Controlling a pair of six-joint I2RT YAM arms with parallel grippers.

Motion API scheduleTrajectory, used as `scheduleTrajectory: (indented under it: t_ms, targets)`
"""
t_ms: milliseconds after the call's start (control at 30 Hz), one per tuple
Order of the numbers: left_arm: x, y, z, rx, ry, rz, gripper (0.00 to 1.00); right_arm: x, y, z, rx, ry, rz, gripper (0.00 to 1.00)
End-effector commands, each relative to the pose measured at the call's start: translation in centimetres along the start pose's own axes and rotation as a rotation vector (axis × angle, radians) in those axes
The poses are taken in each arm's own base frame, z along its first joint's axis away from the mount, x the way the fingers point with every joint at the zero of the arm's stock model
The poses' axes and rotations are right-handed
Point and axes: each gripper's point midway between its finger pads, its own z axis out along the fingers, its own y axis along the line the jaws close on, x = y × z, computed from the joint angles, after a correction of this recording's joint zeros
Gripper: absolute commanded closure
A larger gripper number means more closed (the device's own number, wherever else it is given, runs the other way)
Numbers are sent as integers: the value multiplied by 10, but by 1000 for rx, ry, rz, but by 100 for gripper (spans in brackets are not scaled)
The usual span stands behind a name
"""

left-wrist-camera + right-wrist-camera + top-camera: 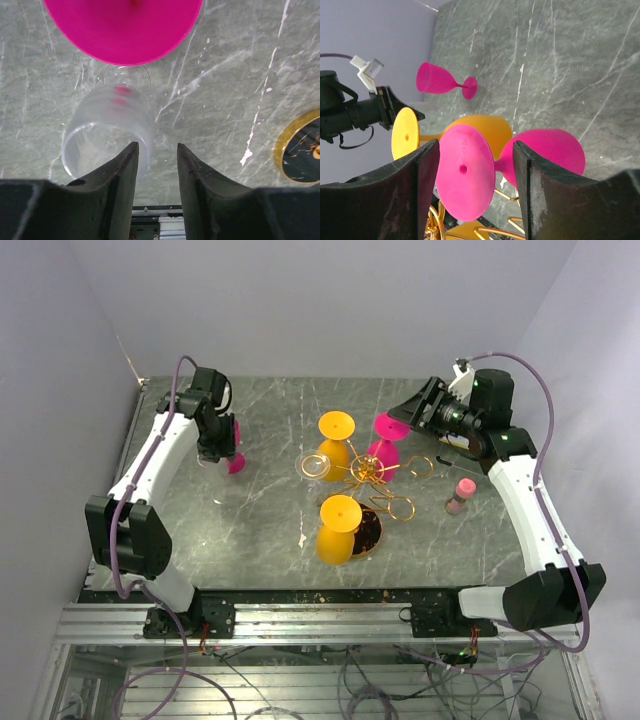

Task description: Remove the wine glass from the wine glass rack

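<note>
The gold wire wine glass rack (366,472) stands mid-table on a round dark gold-rimmed base (372,530). Two orange glasses (336,440) (338,526), a pink wine glass (388,443) and a clear one (314,465) hang on its arms. My right gripper (407,413) is open at the pink glass. In the right wrist view its jaws (476,144) stand either side of the glass's round foot (465,175), with gaps. My left gripper (214,448) is open and empty above a clear glass (107,127) standing on the table. Another pink glass (125,27) stands just beyond it.
A small pink bottle (460,495) stands right of the rack. The rack base's edge shows in the left wrist view (300,147). The table's left edge runs along the wall by the left arm. The right wrist view shows the standing pink glass (437,80) and the left gripper (370,112).
</note>
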Motion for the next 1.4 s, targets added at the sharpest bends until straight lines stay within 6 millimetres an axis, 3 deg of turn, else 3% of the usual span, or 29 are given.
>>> scheduleTrajectory:
  t_ms: [0,167,267,433,533,700,767,933,1367]
  targets:
    - [-22,1,-30,8,-110,-1,50,7,4,-10,-24,0,-17,44]
    - [-35,-3,-62,39,-208,-17,26,13,-6,-10,17,17,-19,52]
    - [-39,-6,-83,67,-256,-25,19,15,-7,-13,25,20,-23,55]
    - [-43,-9,-118,106,-333,-32,14,20,-14,-15,59,25,-17,69]
    - [-46,-14,-143,150,-403,-37,10,18,-18,-20,95,15,-30,71]
    - [-46,-30,-174,267,-484,-28,8,16,-11,-27,78,-3,-38,90]
    - [-44,-35,-182,308,-503,-25,8,15,-11,-29,94,-2,-27,92]
    - [-41,-42,-196,359,-536,-27,8,12,-5,-36,99,-32,32,97]
    - [-38,-38,-201,349,-554,-22,7,18,43,-39,-163,-34,441,100]
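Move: The far pink glass hangs upside down with its middle about 4 cm back, 2 cm to the left and 8 cm below my right hand. From that hand, the far yellow glass is about 4 cm back and 13 cm left, and the rack's hub 12 cm back and 8 cm left. The pink glass is some 37 cm to the right of my left hand, 8 cm above and 2 cm back; the clear glass stands 3 cm left of that hand, straight below-left. I draw my right hand back about 4 cm to the far pink glass, dipping slightly and then rising again, while the half-open fingers shut and pinch its foot; as they hold, the wrist rolls some 15 degrees, left side up. Meanwhile my left hand opens wide and lifts off the clear glass, about 19 cm up and a little back, tipping its fingers up and forward. ##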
